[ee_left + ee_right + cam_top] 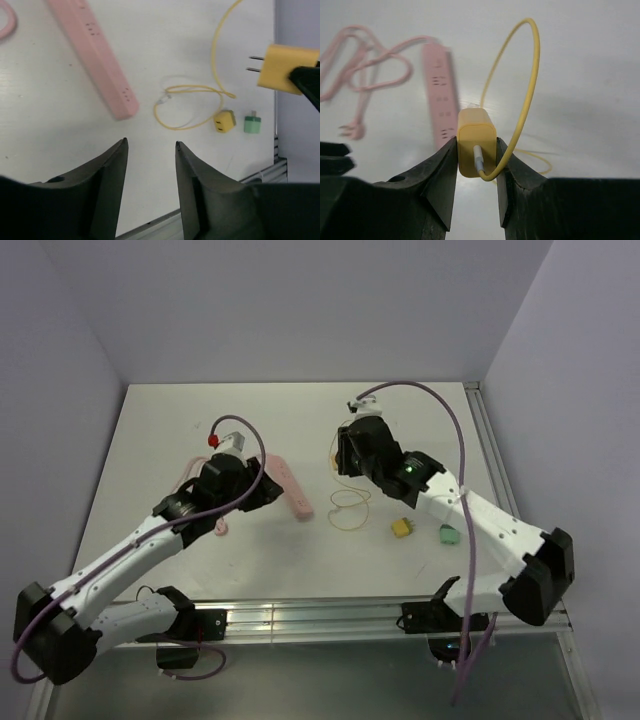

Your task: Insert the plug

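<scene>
My right gripper [476, 150] is shut on the yellow plug [476, 142], gripping its two sides above the table. Its yellow cable [526, 85] arcs up from the back of the plug. In the left wrist view the plug [277, 67] hangs with its prongs pointing left toward the pink power strip [92, 52]. The strip [290, 485] lies flat on the table between the two grippers. My left gripper [151, 145] is open with nothing between its fingers, and it hovers by the strip's near end [268, 490].
The yellow cable's loop [350, 510] lies on the table right of the strip. A small yellow adapter [404, 528] and a green one [448, 535] sit beyond it. The strip's pink cord [365, 70] coils at the left. A metal rail [300, 620] edges the table front.
</scene>
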### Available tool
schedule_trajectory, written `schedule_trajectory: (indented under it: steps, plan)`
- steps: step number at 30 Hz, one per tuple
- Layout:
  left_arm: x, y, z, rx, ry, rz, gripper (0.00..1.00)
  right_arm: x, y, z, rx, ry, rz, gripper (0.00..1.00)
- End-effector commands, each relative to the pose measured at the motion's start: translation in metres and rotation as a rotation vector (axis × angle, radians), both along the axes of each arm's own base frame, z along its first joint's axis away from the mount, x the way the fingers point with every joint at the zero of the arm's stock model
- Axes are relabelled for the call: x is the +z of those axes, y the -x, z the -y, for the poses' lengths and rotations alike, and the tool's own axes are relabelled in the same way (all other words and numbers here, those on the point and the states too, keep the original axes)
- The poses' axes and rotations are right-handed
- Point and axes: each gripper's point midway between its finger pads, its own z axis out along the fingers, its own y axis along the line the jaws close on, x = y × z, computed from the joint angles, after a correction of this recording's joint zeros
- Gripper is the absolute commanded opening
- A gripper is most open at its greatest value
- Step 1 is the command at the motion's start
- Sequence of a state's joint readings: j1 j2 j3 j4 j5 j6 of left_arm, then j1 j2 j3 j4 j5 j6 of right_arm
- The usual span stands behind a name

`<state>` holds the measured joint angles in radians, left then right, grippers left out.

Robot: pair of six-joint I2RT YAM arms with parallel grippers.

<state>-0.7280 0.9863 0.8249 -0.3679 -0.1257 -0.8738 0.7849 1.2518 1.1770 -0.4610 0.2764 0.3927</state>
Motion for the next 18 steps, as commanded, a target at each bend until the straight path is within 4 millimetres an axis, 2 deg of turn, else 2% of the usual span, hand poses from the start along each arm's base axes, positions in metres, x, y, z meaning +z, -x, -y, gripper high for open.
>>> schedule_trajectory:
  steps: [1, 2, 3, 4, 5, 6, 7, 8, 9, 10, 14, 18]
  plan:
    - [-0.01, -0.028, -0.001, 0.003, 0.072, -0.06, 0.46, 0.011, -0.039, 0.024, -0.09, 0.084, 0.059, 0.0]
    - [-0.009, -0.036, 0.001, 0.0, 0.087, -0.065, 0.46, 0.002, -0.048, 0.024, -0.09, 0.094, 0.033, 0.0]
    - [-0.024, -0.044, 0.003, -0.007, 0.077, -0.111, 0.46, 0.003, -0.052, 0.022, -0.08, 0.089, 0.03, 0.0]
    - [-0.028, -0.054, -0.002, 0.013, 0.072, -0.124, 0.47, -0.001, -0.054, 0.02, -0.07, 0.087, 0.022, 0.0]
    - [-0.025, -0.063, 0.0, 0.014, 0.075, -0.123, 0.47, -0.005, -0.057, 0.012, -0.037, 0.066, 0.008, 0.0]
    - [-0.04, -0.071, 0.002, 0.02, 0.057, -0.161, 0.47, -0.008, -0.058, 0.01, -0.026, 0.052, -0.003, 0.0]
    - [-0.045, -0.077, 0.002, 0.02, 0.059, -0.175, 0.48, -0.012, -0.058, 0.007, -0.019, 0.032, -0.017, 0.0]
    - [-0.04, -0.085, 0.007, 0.012, 0.069, -0.167, 0.46, -0.015, -0.058, -0.005, 0.035, -0.009, -0.033, 0.0]
    - [-0.053, -0.092, 0.01, 0.009, 0.061, -0.195, 0.45, -0.02, -0.058, -0.007, 0.048, -0.024, -0.048, 0.0]
    - [-0.053, -0.099, 0.011, 0.007, 0.067, -0.197, 0.45, -0.023, -0.057, -0.012, 0.067, -0.041, -0.058, 0.0]
    - [-0.049, -0.124, 0.017, 0.015, 0.067, -0.164, 0.35, -0.032, -0.06, -0.021, 0.099, -0.048, -0.079, 0.0]
    - [-0.066, -0.138, 0.015, 0.029, 0.041, -0.196, 0.21, -0.031, -0.062, -0.028, 0.131, -0.068, -0.074, 0.0]
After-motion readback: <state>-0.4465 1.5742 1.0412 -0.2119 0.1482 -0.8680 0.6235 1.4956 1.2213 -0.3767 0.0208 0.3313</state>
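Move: From my left hand the pink power strip's middle lies about 12 cm ahead, practically straight on, some 18 cm below. From my right hand, which already holds the yellow plug block, the strip is about 8 cm ahead, 13 cm to the left and 22 cm down. The loose coil of yellow cable lies some 17 cm to the right of my left hand and 7 cm ahead, the strip's pink plug 15 cm to its left and 2 cm ahead. I swoop my left hand forward about 12 cm and down some 8 cm towards the pink strip, tipping the fingers about 15 degrees further down and closing them to roughly half their gap, still in free air. My right hand keeps its grip on the yellow plug block and carries it forward and down, about 5 cm each, swinging first a little right and then left, towards the strip. ##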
